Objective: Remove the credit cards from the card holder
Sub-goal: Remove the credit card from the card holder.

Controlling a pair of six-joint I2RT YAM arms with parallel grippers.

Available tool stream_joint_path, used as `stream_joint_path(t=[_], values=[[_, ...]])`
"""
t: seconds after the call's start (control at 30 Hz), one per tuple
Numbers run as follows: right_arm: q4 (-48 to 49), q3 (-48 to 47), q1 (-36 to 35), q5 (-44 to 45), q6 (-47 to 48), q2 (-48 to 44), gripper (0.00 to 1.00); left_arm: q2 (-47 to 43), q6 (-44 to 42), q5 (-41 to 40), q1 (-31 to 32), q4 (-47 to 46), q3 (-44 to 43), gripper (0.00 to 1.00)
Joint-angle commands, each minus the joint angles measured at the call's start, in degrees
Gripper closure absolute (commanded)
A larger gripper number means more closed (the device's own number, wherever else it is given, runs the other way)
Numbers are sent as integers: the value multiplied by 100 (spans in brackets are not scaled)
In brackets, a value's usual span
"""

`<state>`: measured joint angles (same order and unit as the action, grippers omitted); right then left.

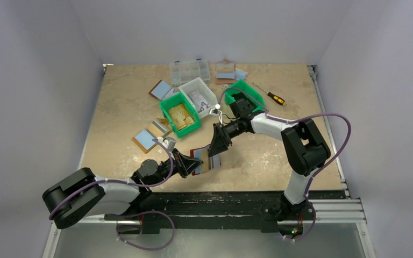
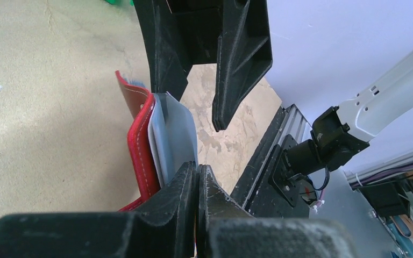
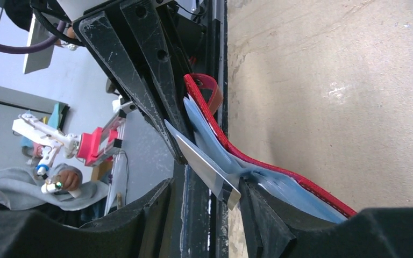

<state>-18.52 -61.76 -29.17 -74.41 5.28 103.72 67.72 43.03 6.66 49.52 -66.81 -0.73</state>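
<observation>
The card holder [image 1: 197,162], red-rimmed with pale blue inner panels, stands open on its edge above the table's near part. My left gripper [image 1: 191,164] is shut on its near edge, fingers [image 2: 185,183] pressed together beside the red rim [image 2: 138,145]. A grey credit card [image 3: 207,164] sticks out of the blue panel [image 3: 301,194]. Its free end lies between the jaws of my right gripper [image 3: 207,207], against the right finger [image 3: 266,217]. Those jaws stand apart and open, straddling the holder's top [image 2: 175,129]. Any other credit cards are hidden.
Behind stand two green bins [image 1: 168,115] [image 1: 250,88], a white bin [image 1: 191,85] and a clear organiser box [image 1: 189,70]. Tan-rimmed bifolds [image 1: 145,140] [image 1: 160,88] [image 1: 226,71] lie around them. A screwdriver [image 1: 271,95] lies at back right. The black rail [image 1: 220,199] edges the table.
</observation>
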Motion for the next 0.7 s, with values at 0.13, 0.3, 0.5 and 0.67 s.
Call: stream_joint_path(t=[0.13, 0.3, 0.5, 0.67], values=[[339, -19, 23, -157, -297, -186, 75, -9, 133, -72, -20, -714, 62, 100], [382, 13, 47, 10, -298, -191, 96, -338, 268, -634, -30, -268, 296, 100], [-21, -85, 70, 618, 121, -36, 100, -943, 643, -1540, -88, 909, 542, 100], [-140, -111, 71, 895, 228, 193, 100, -1217, 848, -1808, -123, 1391, 736, 100]])
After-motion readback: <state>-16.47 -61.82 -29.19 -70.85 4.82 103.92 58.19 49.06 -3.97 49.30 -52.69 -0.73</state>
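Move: Both hands are at the raised card holder. The tan credit card's middle is about 2 cm left and 2 cm back of the right hand and 1 cm below it, its upper edge between the open fingers. From the shut left hand the card is roughly 2 cm to the right and 2 cm farther out, about level. The left green tray is some 15 cm ahead of the right hand and 11 cm to its left; the right green tray is about 20 cm ahead of the right hand and 13 cm to its right. Easing forward about 1 cm, the right hand closes its wide-open fingers and pinches the card's upper edge with the pocket around it, sinking slightly at the end. The left hand keeps its pinch on the holder's pocket, then goes left and forward about 3 cm in all, away from the right hand, turning about 10 degrees counter-clockwise and tipping down slightly. ##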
